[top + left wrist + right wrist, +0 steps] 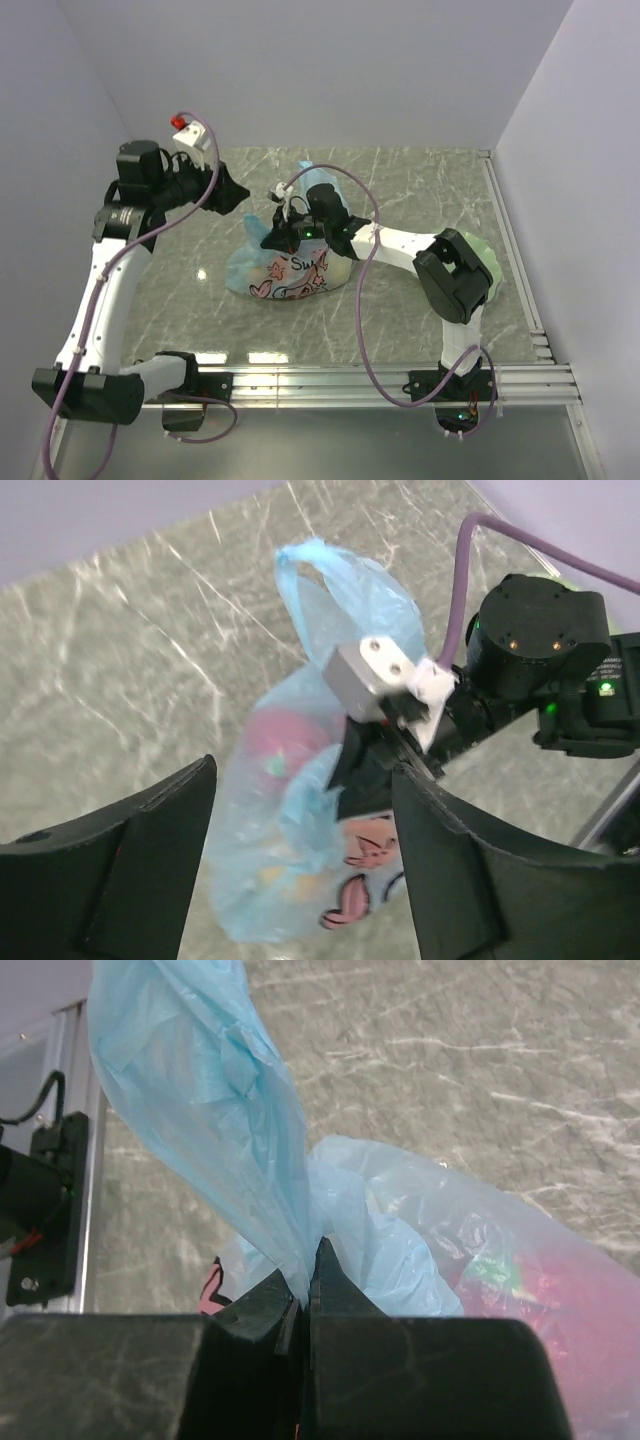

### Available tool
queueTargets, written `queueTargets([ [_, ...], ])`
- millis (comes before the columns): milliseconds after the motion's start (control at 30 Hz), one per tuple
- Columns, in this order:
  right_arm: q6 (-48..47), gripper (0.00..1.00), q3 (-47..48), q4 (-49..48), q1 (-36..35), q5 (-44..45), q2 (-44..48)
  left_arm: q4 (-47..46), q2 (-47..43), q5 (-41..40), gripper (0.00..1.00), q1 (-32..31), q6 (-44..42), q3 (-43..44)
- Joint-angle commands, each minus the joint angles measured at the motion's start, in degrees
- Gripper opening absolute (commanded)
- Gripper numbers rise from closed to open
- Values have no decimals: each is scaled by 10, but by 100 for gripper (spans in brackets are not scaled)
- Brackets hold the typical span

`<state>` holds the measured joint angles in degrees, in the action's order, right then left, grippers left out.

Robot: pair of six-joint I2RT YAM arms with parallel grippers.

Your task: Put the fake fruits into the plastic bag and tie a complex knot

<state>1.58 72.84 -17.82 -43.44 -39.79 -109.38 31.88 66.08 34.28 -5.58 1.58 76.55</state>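
The light-blue plastic bag (285, 275) with its pink cartoon print lies on the marble table. Fake fruits show through its skin, one pink-red (280, 745) and one yellow-orange. My right gripper (306, 1282) is shut on a gathered strip of the bag's handle (215, 1110), which rises up and to the left from its tips. A second blue tail (318, 180) stands up behind that gripper (276, 236). My left gripper (300, 865) hangs open over the bag, which shows between its fingers (130, 870). Blue plastic bunches at the mouth (310, 815); I cannot tell if it is a knot.
A pale green plate (492, 262) sits at the right, mostly behind my right arm's elbow. White walls close the table at left, back and right. A metal rail (400, 378) runs along the near edge. A purple cable loops over the right arm.
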Motion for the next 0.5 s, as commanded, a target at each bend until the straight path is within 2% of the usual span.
queueTargets([
  [0,-42,0,8,19,1,12,29,61,41,25,77,0,-82,53],
  [200,-47,0,5,17,-1,16,43,137,84,38,78,-10,-141,68],
  [367,-63,2,17,36,-2,10,41,225,119,89,78,-19,-228,92],
  [467,-76,4,20,44,-3,4,42,236,138,69,78,-35,-238,92],
])
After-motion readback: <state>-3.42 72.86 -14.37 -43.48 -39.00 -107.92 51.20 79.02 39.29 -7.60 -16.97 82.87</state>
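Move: The bag handle bunched in my right fingers sticks up and out some 3 cm to the left of them. From my open left hand it lies about 16 cm below, 2 cm to the right and roughly 1 cm back. The fruit-filled bag body sits about 9 cm to my left hand's right, level with it front to back and some 27 cm down. The loose far handle lies about 17 cm ahead, 15 cm right and 28 cm down. I bring my open left hand down about 8 cm towards the handle standing out of my right fingers, easing it about 1 cm forward before it drops and draws slightly back. As it sinks I tip its fingers down and swing them clockwise, some 20 degrees in all, keeping them wide. My right hand stays put, still pinching the bunched plastic. ##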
